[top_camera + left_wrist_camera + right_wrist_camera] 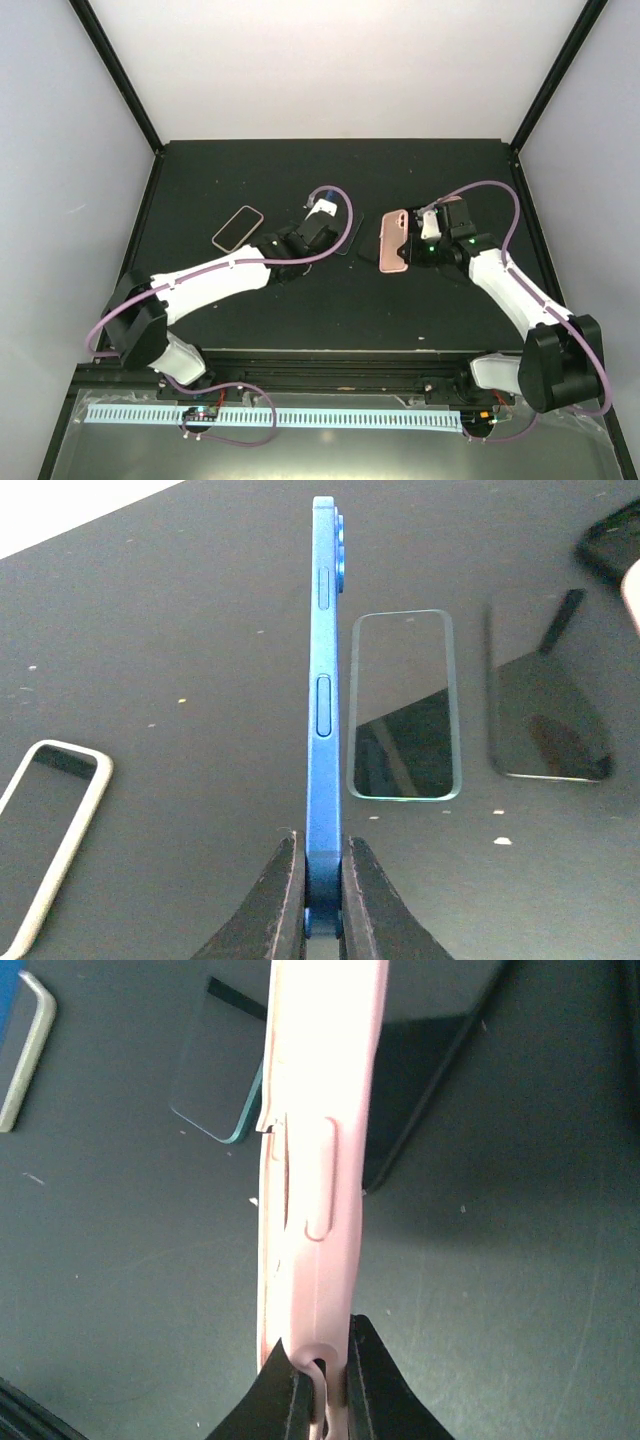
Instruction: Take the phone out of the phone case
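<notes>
My left gripper [323, 905] is shut on the bottom end of a blue phone [323, 680], which it holds edge-on above the black table, side buttons showing. From above, only a small part of the blue phone [325, 190] shows past the left gripper [318, 215]. My right gripper [322, 1385] is shut on the folded end wall of a pink phone case [315, 1130]. In the top view the pink case [394, 240] hangs left of the right gripper [414, 245]. Phone and case are apart, with a gap of table between them.
A white-rimmed phone [237, 228] lies flat at the left. A teal-rimmed flat item [403, 705] and a dark phone [548, 720] lie between the two grippers. The table's black frame [300, 360] runs along the near edge.
</notes>
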Robot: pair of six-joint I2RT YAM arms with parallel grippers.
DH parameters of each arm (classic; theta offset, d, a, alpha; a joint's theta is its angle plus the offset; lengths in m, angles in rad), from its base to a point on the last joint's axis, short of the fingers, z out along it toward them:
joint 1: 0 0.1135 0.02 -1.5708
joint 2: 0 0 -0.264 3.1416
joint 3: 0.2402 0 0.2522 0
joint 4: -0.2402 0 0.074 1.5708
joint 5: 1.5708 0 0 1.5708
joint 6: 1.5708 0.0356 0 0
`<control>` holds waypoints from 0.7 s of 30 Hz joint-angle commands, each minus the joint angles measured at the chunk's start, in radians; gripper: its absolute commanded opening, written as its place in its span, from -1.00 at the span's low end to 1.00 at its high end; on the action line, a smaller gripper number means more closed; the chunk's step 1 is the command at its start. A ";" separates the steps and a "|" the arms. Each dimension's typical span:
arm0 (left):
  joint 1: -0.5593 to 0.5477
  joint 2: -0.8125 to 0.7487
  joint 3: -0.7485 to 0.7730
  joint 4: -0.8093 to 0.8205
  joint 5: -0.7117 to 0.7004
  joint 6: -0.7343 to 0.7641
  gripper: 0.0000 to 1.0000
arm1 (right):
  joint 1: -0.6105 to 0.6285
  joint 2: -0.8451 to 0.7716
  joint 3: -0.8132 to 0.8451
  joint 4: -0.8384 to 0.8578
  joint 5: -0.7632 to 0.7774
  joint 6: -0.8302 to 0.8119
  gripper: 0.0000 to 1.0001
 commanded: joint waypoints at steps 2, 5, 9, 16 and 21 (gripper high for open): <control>0.033 0.050 0.025 0.067 -0.176 0.180 -0.97 | -0.049 -0.057 0.017 0.110 -0.121 -0.241 -0.98; 0.038 0.124 0.055 0.078 -0.259 0.262 -0.97 | -0.080 -0.099 -0.020 0.149 -0.148 -0.273 -0.98; 0.053 0.198 0.079 0.122 -0.284 0.359 -0.97 | -0.104 -0.093 -0.011 0.137 -0.134 -0.288 -0.98; 0.085 0.372 0.147 0.115 -0.251 0.526 -0.97 | -0.127 -0.066 -0.014 0.154 -0.159 -0.284 -0.98; 0.087 0.447 0.152 0.135 -0.281 0.587 -0.94 | -0.134 -0.053 -0.013 0.156 -0.165 -0.282 -0.98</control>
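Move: The left hand holds the bare blue phone; the open table it is heading for lies about 10 cm ahead, 4 cm left and 17 cm below. The teal-edged phone is some 10 cm ahead and 7 cm right, the white-edged phone 11 cm ahead and 19 cm left, the black phone 7 cm ahead and 15 cm right. From the right hand, holding the empty pink case, the empty black case lies roughly 17 cm ahead, 4 cm right, 11 cm below. The left hand keeps its pinch on the end of the blue phone and first swings forward and a little left, then sinks steeply while still easing forward, about 10 cm down and 7 cm forward in all, towards the bare table between the white-edged and teal-edged phones, rolling nearly 40 degrees so its left side rises. Meanwhile the right hand, fingers still shut on the pink case, lifts it about 4 cm and some 2 cm forward, tipping its fingers up by roughly 15 degrees and turning slightly counter-clockwise, then all but stops. ##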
